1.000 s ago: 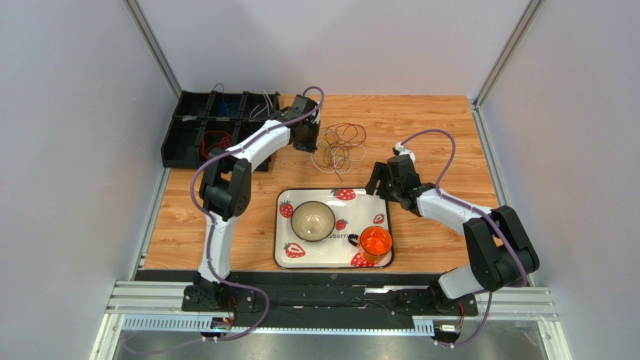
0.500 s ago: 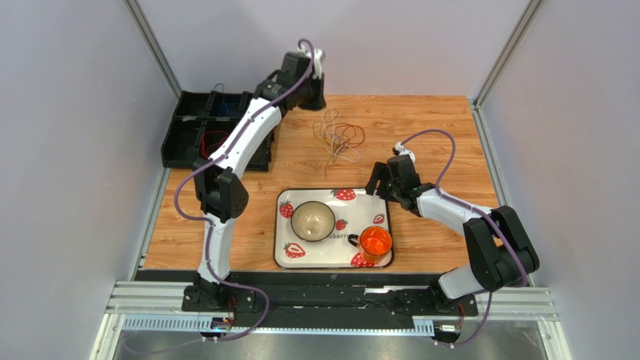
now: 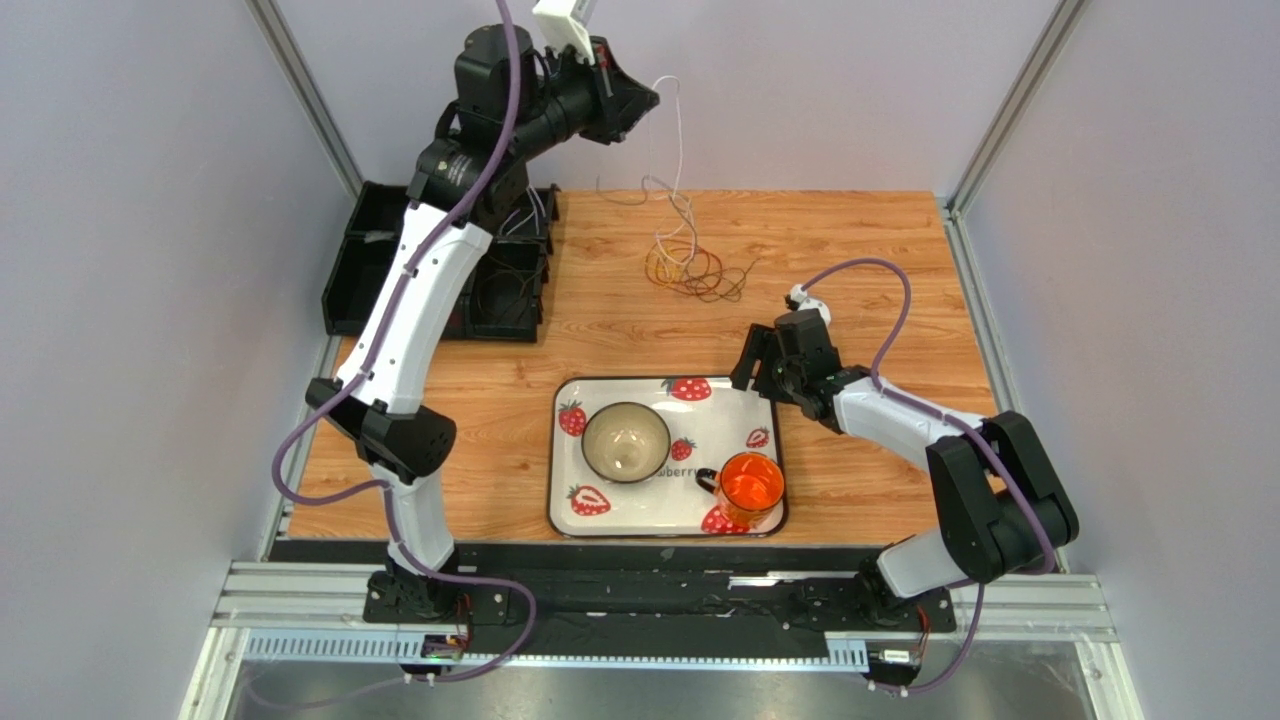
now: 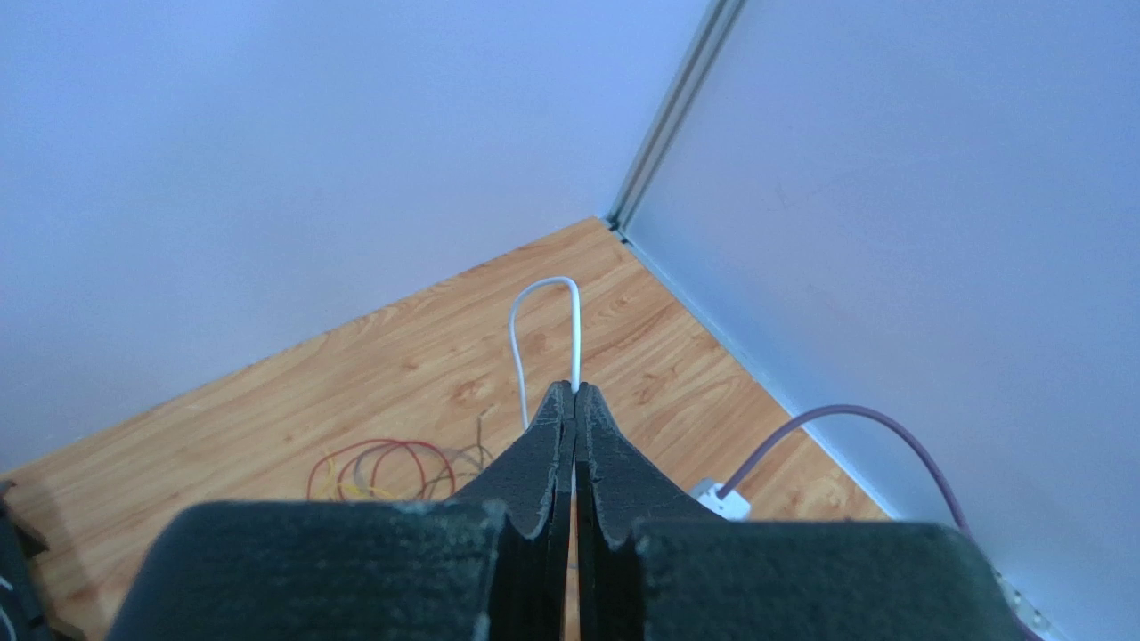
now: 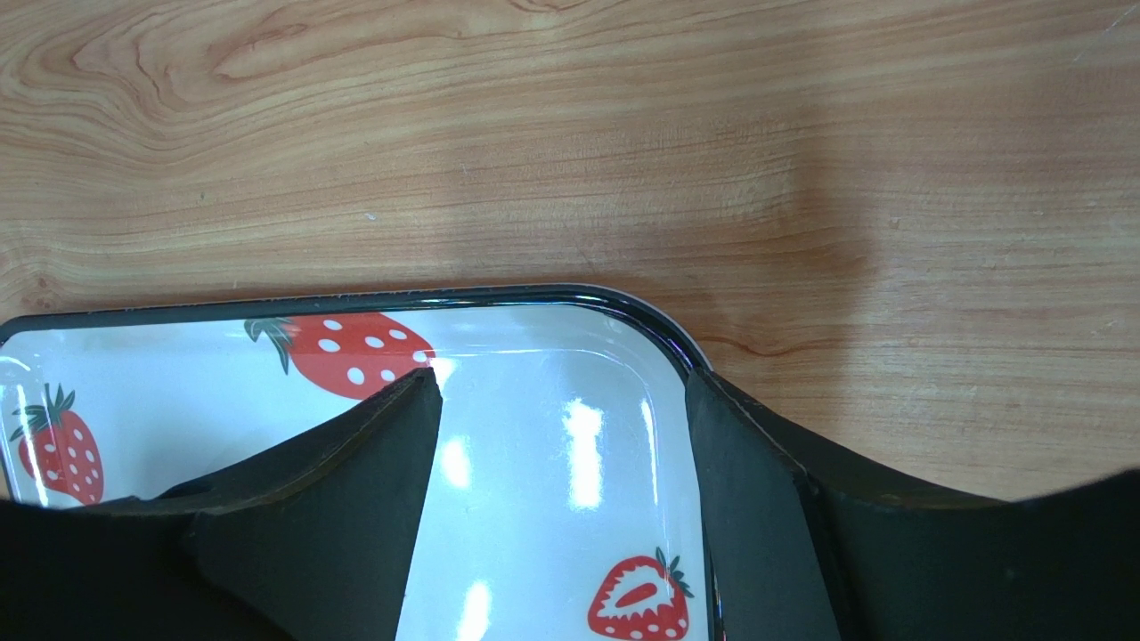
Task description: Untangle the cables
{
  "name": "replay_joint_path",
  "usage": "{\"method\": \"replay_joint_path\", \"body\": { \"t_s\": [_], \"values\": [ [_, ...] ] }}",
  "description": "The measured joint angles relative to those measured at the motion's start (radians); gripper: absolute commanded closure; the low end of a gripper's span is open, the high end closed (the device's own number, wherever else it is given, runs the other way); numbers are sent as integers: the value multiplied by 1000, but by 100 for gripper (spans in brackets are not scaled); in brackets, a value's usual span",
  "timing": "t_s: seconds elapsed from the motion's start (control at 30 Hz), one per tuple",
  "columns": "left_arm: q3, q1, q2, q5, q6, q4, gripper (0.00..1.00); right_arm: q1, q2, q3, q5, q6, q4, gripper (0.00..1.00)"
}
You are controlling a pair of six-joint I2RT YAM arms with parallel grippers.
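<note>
My left gripper (image 3: 643, 99) is raised high above the far side of the table and shut on a thin white cable (image 3: 679, 144). That cable hangs down to the tangle of red, yellow and dark cables (image 3: 693, 272) lying on the wood. In the left wrist view the shut fingertips (image 4: 576, 391) pinch the white cable (image 4: 546, 283), which loops up and back down, with the coloured cables (image 4: 376, 468) below. My right gripper (image 3: 750, 369) stands open and holds nothing, low over the far right corner of the strawberry tray (image 5: 629, 302).
The strawberry tray (image 3: 565, 515) holds a beige bowl (image 3: 627, 441) and an orange cup (image 3: 750, 486). Black compartment bins (image 3: 365, 258) with a few wires sit at the far left. Grey walls enclose the table on three sides.
My left arm has risen from the table to well above it, pulling the white cable up out of the tangle, which has bunched and shifted. The right arm has stayed still.
</note>
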Motion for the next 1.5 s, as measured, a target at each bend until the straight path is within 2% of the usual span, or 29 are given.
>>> {"method": "replay_joint_path", "body": {
  "t_s": [0.1,0.23,0.33,0.43,0.63,0.87,1.03,1.23,1.5],
  "values": [
    [11,-29,1,-8,26,-1,100,0,0,0,0,0,0,28],
    [-113,-93,-30,-126,103,42,100,0,0,0,0,0,0,28],
    [25,-93,82,-119,103,-43,100,0,-1,0,-2,0,2,28],
    [37,-65,141,-101,84,-81,100,0,-8,-3,-7,0,8,29],
    [-117,-45,122,-118,67,-67,100,0,-78,-49,-43,-11,43,30],
    [-191,-51,108,-135,70,-64,100,0,-256,-68,-117,-31,42,29],
    [-230,-51,98,-124,69,-60,100,-1,-231,79,-178,-124,-45,28],
    [-232,-51,98,-89,69,-61,100,-1,-200,223,-198,-237,-57,27],
    [-222,-51,98,-51,68,-80,100,1,-49,362,-230,-317,-71,30]
  ]
}}
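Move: High over the table, the left hand holds the white cable, which runs down to the tangle about 11 cm ahead, 5 cm right and some 50 cm below that hand; the black organizer's middle is roughly 34 cm left and 10 cm ahead of it. From the open right hand the tangle lies about 21 cm ahead, 9 cm left and 6 cm below. Behind the right hand, the tray's middle is 11 cm back and 13 cm left, the orange mug 15 cm back and 3 cm left. Lowering the held white cable by about 17 cm towards the tangle, the left hand shifts slightly right, tips its fingers down and then nearly stops, still pinching the cable. The right hand waits, then rises some 16 cm off the tray corner and goes forward and left towards the hanging cable, turning counter-clockwise and tipping up about 20 degrees each, fingers staying open. ##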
